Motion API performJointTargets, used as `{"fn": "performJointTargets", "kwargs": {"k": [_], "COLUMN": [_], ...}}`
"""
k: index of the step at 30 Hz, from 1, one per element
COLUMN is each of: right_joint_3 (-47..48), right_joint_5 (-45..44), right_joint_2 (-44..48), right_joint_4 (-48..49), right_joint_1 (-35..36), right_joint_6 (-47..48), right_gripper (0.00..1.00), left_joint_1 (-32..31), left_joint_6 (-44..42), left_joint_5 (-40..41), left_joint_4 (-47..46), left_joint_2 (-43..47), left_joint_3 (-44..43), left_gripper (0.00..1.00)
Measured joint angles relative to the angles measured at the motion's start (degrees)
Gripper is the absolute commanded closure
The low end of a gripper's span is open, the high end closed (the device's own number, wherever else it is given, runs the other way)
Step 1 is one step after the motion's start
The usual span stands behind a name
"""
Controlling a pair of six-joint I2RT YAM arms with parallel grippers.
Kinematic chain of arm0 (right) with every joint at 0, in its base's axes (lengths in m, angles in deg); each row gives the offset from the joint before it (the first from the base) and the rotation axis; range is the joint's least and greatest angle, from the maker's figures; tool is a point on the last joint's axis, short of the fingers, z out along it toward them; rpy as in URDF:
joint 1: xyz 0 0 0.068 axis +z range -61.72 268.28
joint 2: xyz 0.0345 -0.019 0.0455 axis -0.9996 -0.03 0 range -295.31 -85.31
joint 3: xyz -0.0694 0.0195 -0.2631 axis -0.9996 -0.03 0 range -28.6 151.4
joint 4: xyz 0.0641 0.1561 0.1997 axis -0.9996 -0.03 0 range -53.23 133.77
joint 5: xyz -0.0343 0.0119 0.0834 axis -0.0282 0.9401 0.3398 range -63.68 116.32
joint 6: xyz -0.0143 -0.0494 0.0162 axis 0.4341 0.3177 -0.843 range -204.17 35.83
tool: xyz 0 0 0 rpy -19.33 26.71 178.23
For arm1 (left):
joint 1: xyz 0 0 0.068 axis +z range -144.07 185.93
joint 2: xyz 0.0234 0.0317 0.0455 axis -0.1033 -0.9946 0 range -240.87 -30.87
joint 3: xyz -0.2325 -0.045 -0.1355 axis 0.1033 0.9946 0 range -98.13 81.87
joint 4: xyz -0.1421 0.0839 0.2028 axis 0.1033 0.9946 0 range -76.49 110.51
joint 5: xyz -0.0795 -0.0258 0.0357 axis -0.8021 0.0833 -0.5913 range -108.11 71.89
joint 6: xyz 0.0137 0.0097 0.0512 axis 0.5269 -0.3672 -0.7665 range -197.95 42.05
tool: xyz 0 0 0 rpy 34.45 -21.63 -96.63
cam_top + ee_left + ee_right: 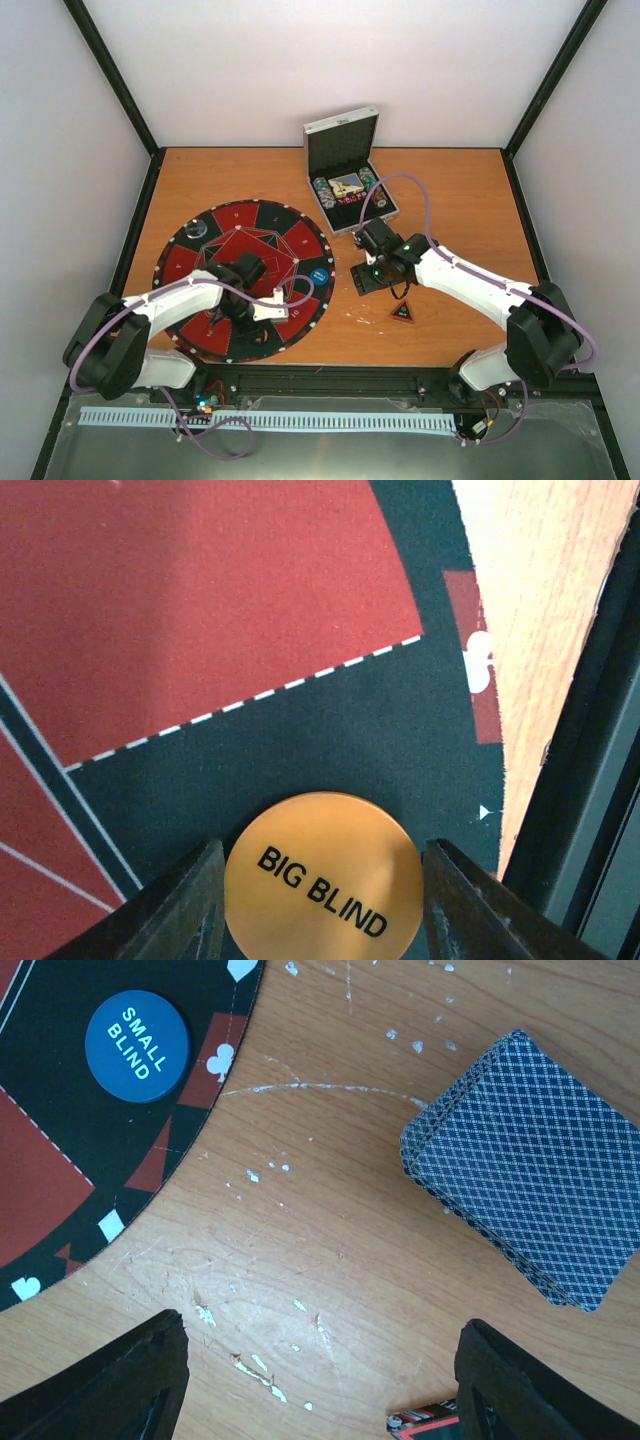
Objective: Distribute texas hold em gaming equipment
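A yellow disc (322,880) printed BIG BLIND sits between the fingers of my left gripper (322,910), which is shut on it just above the black border of the round red-and-black mat (200,600), close to the mat's near edge. My left gripper (268,308) shows over the mat's near right part in the top view. My right gripper (320,1380) is open over bare wood with nothing in it. A deck of blue-backed cards (525,1170) lies ahead of it to the right. A blue SMALL BLIND disc (137,1033) rests on the mat's edge. A corner of the black-red triangle marker (425,1423) shows by the right finger.
The open silver case (340,135) stands at the back with poker chips (324,192) inside. A clear disc (197,230) lies on the mat's far left. The triangle marker (402,313) lies on the wood below my right arm. A black rail (590,780) borders the table's near edge.
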Motion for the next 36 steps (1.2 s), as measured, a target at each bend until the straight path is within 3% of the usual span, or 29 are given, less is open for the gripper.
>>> {"fn": "performJointTargets", "kwargs": {"k": [5,9,11,15,20,28,36], "right_joint_3": [0.0,0.0,0.0,0.1,1.1,4.5,8.9], "right_joint_5": [0.1,-0.3,-0.8,-2.2,-4.9,-5.7,1.8], "right_joint_2": [0.0,0.1,0.6,3.1,5.6,7.2,5.9], "right_joint_4": [0.0,-0.1,-0.2,-0.2,-1.0,0.6,8.4], "right_joint_1": [0.0,0.0,0.0,-0.4,-3.4,-14.8,-23.1], "right_joint_6": [-0.2,-0.4,-0.5,-0.9,-0.1,4.6,8.5], "right_gripper": [0.25,0.15,0.12,0.0,0.0,0.0,0.0], "left_joint_1": [-1.2,-1.3,-1.4,-1.4,1.4,20.2,36.5], "left_joint_6": [-0.4,-0.4,-0.1,1.9,5.8,16.7,24.2], "left_joint_5": [0.9,1.1,1.1,1.1,0.7,4.1,8.6], "left_joint_4": [0.0,1.0,2.7,6.2,5.9,-0.5,-4.0], "left_joint_2": [-0.1,0.0,0.2,1.0,1.2,-1.7,-14.8], "left_joint_3": [0.1,-0.4,-2.1,-10.6,-24.5,-39.2,-48.9], "left_gripper": [0.27,0.06,0.01,0.0,0.0,0.0,0.0]}}
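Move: The left hand already has the Big Blind button between its half-open fingers, down on the mat; from there the Small Blind lies about 15 cm ahead and 14 to the right, the dealer button some 27 ahead and 15 left. The empty right hand has the card deck about 8 cm ahead, 1 right and 8 below, the small triangle 4 back and 5 right, and the open case roughly 24 ahead, 6 left. Left fingers release the Big Blind and sweep 30 cm forward, up, left; right rises forward-right about 15 cm, opening. ##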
